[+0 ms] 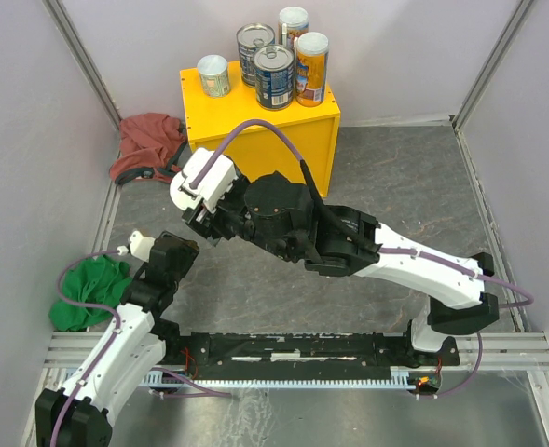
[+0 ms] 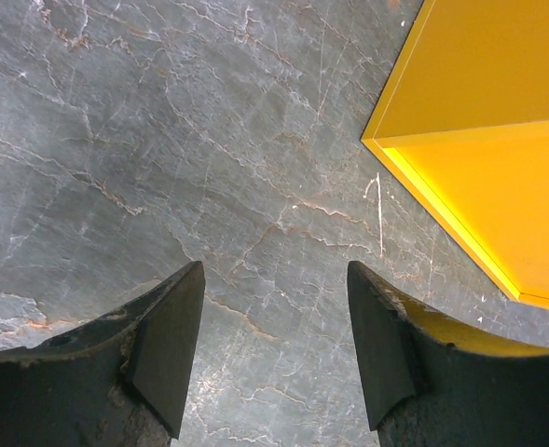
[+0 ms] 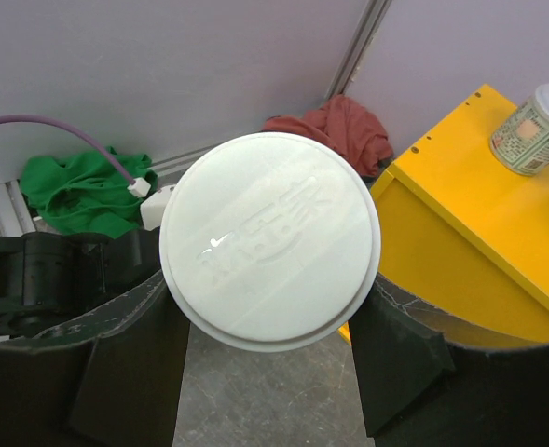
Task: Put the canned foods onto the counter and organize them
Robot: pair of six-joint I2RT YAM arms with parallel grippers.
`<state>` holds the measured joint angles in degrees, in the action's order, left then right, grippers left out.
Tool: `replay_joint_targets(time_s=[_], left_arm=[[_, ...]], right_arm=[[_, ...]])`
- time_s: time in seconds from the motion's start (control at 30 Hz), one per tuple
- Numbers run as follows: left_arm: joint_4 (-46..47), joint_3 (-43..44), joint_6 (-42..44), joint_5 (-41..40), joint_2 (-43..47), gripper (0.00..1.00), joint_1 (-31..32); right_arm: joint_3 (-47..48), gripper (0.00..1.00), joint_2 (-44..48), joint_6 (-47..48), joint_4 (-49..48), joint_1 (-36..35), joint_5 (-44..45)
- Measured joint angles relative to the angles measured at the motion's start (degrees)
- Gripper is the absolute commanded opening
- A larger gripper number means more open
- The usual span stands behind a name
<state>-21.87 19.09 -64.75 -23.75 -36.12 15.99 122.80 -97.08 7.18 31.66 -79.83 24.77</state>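
Observation:
The counter (image 1: pixel 255 140) is a yellow box at the back with several canned foods on top: a short white-lidded can (image 1: pixel 213 74), two silver-topped tins (image 1: pixel 274 76), and two tall orange cans (image 1: pixel 311 67). My right gripper (image 1: pixel 199 216) hangs in front of the counter's left corner, shut on a white-lidded can (image 3: pixel 269 237) whose round lid fills the right wrist view. To the right in that view are the counter (image 3: pixel 460 233) and the short can (image 3: pixel 532 130). My left gripper (image 2: pixel 274 270) is open over bare floor, with the counter (image 2: pixel 479 140) to its upper right.
A red cloth (image 1: pixel 148 140) lies against the left wall beside the counter, and a green cloth (image 1: pixel 92 289) lies by the left arm. Grey walls enclose the marbled floor on three sides. The right arm stretches across the middle of the floor.

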Motion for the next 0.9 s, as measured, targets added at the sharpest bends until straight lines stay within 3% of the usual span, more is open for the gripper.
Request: replay_joint_targets(time_s=[0.4, 0.9], left_arm=[[0.8, 0.0, 0.0, 0.4, 0.3, 0.69, 0.0], [0.8, 0.0, 0.0, 0.4, -0.1, 0.69, 0.0]], right_arm=[[11.5, 0.01, -7.1, 3.1, 2.1, 1.7, 4.6], [20.8, 0.01, -13.7, -3.5, 5.7, 15.1, 2.0]])
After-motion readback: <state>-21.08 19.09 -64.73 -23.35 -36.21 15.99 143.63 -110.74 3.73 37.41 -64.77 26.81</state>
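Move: The free front-left part of the yellow counter top, where the held white-lidded can is being taken, lies about 24 cm ahead of the right hand, straight on and some 10 cm below. The small can stands roughly 31 cm ahead, level sideways and 6 cm lower; the front blue can is about 29 cm ahead, 10 cm right and 5 cm lower. From the left hand, that free part is some 16 cm ahead, 9 cm right and 28 cm up. The white-lidded can, still gripped upright between the right hand's fingers, is carried forward about 13 cm through the air towards the yellow counter top and the cans on it, starting slowly and then speeding up. It stays at nearly the same height, while the hand turns some 15 degrees clockwise; the fingers keep their hold. ##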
